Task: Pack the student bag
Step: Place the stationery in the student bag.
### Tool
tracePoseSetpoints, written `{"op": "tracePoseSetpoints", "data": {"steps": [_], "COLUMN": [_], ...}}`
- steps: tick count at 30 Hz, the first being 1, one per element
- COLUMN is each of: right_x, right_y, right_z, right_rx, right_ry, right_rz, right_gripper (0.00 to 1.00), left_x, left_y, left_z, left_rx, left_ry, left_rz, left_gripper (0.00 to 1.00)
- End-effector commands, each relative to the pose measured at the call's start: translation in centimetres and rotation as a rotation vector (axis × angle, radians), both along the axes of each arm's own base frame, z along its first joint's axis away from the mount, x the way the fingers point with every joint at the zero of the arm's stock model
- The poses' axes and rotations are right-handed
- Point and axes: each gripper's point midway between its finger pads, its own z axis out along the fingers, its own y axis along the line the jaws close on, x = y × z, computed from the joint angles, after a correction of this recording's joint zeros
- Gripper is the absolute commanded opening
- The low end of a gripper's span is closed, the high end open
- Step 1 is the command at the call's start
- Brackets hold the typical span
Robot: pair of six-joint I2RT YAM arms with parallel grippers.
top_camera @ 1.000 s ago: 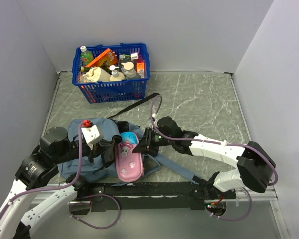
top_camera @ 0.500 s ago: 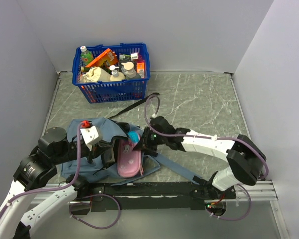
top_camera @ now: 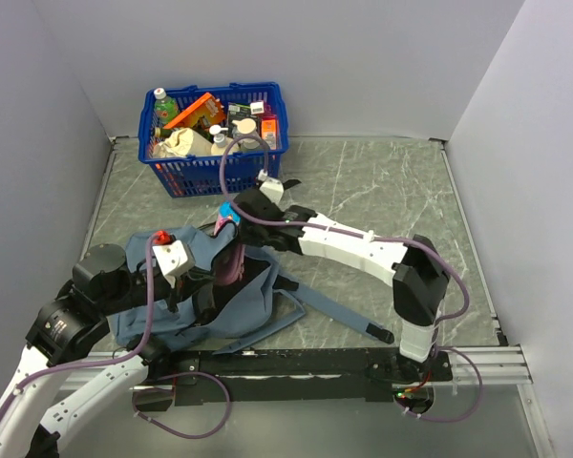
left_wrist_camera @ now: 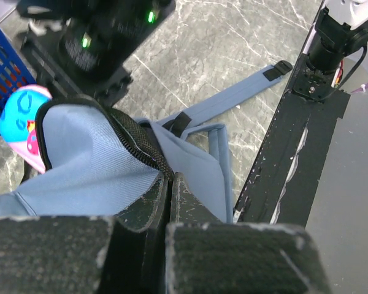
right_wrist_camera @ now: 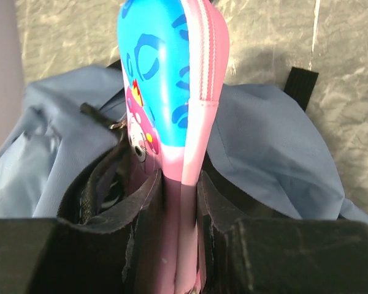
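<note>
The student bag [top_camera: 186,272] lies grey-blue near the arms with its zipped mouth pulled open. My left gripper [top_camera: 202,294] is shut on the bag's zipper edge [left_wrist_camera: 148,153] and holds that flap up. My right gripper [top_camera: 237,239] reaches in from the right and is shut on the pink pencil case [top_camera: 231,262]. The pencil case [right_wrist_camera: 172,79] stands on edge, its blue end away from the right gripper [right_wrist_camera: 181,202], over the dark opening of the bag [right_wrist_camera: 282,141]. In the left wrist view the case's blue end [left_wrist_camera: 21,119] shows behind the raised flap.
A blue plastic basket [top_camera: 213,170] full of bottles and packets stands at the back left. A blue shoulder strap [top_camera: 336,317] trails right across the marble top. A black rail [top_camera: 286,363] runs along the near edge. Grey walls close both sides.
My right arm has swung left and back, turning the pencil case from lying flat on the bag to standing on edge over the opening. The left gripper has kept its hold.
</note>
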Motion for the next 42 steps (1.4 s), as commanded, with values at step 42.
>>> {"op": "tracePoseSetpoints", "data": {"steps": [42], "right_x": [-9.8], "right_y": [9.3], "right_z": [-0.7], "right_rx": [0.531], "right_ry": [0.195], "right_rz": [0.202], "right_gripper": [0.31], "left_x": [-0.9], "left_y": [-1.9], "left_z": [4.5], "left_rx": [-0.134], "left_ry": [-0.091], "left_rz": [-0.12], "left_gripper": [0.01]}}
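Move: I already hold the pencil case upright in my right hand, its pink end at the bag. The middle of the student bag's opening lies about 10 cm back from that hand, 2 cm to its left and 7 cm down. The blue basket stands some 22 cm ahead and 6 cm left; the bag's blue strap lies about 15 cm back and 22 cm right. From my left hand, pinching the rim, the opening is roughly 12 cm below, 4 cm right and 2 cm back. I draw the pencil case back and down into the bag's opening with my right hand, about 9 cm back and 6 cm down, veering right first. Then I swing it some 9 cm left inside, easing a little lower while the fingers tip down and the hand's left side rolls up about 20 degrees. My right fingers keep their grip on the case, and my left hand keeps pinching the rim to hold the bag open. ##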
